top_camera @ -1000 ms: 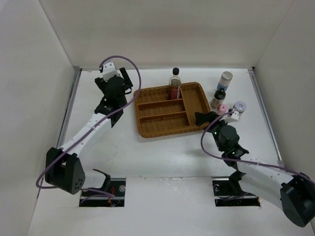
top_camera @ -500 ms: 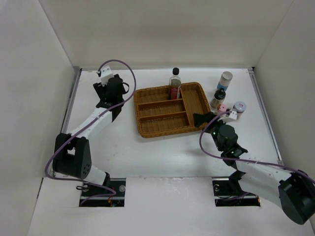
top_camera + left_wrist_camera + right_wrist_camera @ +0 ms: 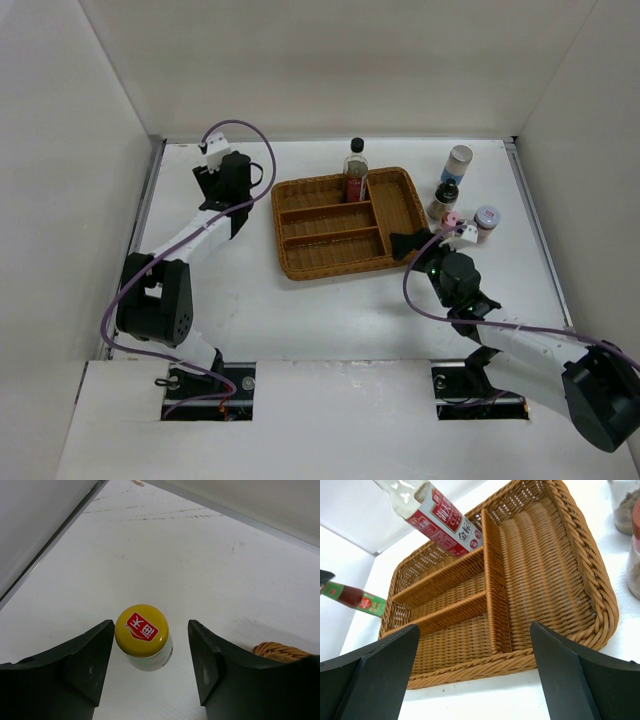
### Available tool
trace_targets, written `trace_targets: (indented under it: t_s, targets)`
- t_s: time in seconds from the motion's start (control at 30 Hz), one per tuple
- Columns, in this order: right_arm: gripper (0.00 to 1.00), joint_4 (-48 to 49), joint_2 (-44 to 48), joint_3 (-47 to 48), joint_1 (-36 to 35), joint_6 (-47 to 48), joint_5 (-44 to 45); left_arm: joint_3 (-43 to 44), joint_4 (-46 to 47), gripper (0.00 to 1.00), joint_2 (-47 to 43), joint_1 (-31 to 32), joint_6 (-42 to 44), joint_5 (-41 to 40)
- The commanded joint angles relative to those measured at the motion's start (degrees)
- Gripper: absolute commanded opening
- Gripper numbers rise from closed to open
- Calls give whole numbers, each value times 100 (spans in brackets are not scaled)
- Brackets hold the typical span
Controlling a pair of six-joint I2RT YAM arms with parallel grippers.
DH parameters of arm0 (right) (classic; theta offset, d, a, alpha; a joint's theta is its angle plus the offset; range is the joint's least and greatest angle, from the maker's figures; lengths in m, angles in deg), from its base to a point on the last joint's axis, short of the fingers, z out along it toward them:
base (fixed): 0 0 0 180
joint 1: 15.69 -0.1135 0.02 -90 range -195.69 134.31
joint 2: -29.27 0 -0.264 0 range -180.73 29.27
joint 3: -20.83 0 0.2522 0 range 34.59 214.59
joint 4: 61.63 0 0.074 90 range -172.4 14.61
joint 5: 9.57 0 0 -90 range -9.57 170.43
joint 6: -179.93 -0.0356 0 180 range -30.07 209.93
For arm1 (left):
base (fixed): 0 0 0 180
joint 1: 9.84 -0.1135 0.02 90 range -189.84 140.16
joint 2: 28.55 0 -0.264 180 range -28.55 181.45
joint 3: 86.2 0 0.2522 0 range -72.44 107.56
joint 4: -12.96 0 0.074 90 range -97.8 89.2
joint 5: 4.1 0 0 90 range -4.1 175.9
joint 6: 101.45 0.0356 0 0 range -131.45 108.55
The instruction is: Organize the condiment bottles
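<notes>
The yellow-capped red sauce bottle (image 3: 142,631) stands upright on the white table between the fingers of my left gripper (image 3: 151,652). The left finger is at the cap's edge and the right finger is still apart, so the gripper is open. In the top view my left gripper (image 3: 228,195) covers this bottle, left of the wicker tray (image 3: 330,270). The black-capped clear glass bottle (image 3: 355,172) stands in the tray's far compartment. My right gripper (image 3: 405,245) is open and empty at the tray's right front corner. The white-blue shaker (image 3: 458,162), dark-capped jar (image 3: 444,198), pink-capped jar (image 3: 452,220) and grey-lidded jar (image 3: 487,222) stand right of the tray.
The tray's other compartments (image 3: 545,565) hold nothing. White walls close in the table on the left, back and right. The red sauce bottle (image 3: 352,599) also shows past the tray's left rim in the right wrist view.
My left arm has drawn back from the tray's far-left corner and come down over the yellow-capped bottle, its jaws narrowing. The right gripper has barely moved and stays wide.
</notes>
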Motion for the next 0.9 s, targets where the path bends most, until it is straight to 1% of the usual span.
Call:
trace_targets:
  t_s: [0.0,0.07,0.13,0.27,0.33,0.4,0.53,0.67,0.77,0.87]
  targets:
    - [99,261,-83,235,-2,-61,-118,330,300,58,-74,-49,83,-53]
    - [99,252,-66,253,-2,-35,-136,304,336,56,-91,-75,118,-79]
    - [99,260,-22,218,-2,-43,-118,321,345,50,-22,-110,118,-36]
    - [99,261,-118,261,6,-61,-171,321,353,30,-3,-119,153,-44]
    - [99,252,-101,270,-2,-26,-145,286,388,23,-47,-102,153,-88]
    - [99,261,-118,235,-2,-61,-153,303,397,19,-152,-66,179,-123]
    - [99,269,-206,297,-2,-53,-189,391,476,17,-661,126,408,-80]
    - [100,269,-215,270,-2,-87,-206,865,459,16,-996,504,803,-44]
    - [100,269,-189,297,-2,-53,-206,1146,450,16,-1041,882,997,43]
    - [100,269,-136,262,-11,-43,-153,1410,424,16,-822,1190,1006,192]
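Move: The yellow-capped sauce bottle stands right between the left hand's open fingers, its middle some 5 cm below them. From that hand the wicker basket's centre is about 27 cm right, 3 cm back and 12 cm down; the black-capped bottle standing in it is about 27 cm right and 2 cm ahead. From the right hand the sauce bottle lies roughly 40 cm left and 14 cm ahead. The left fingers close on the sauce bottle's neck, then lift it about 9 cm and rightward 7 towards the basket. ##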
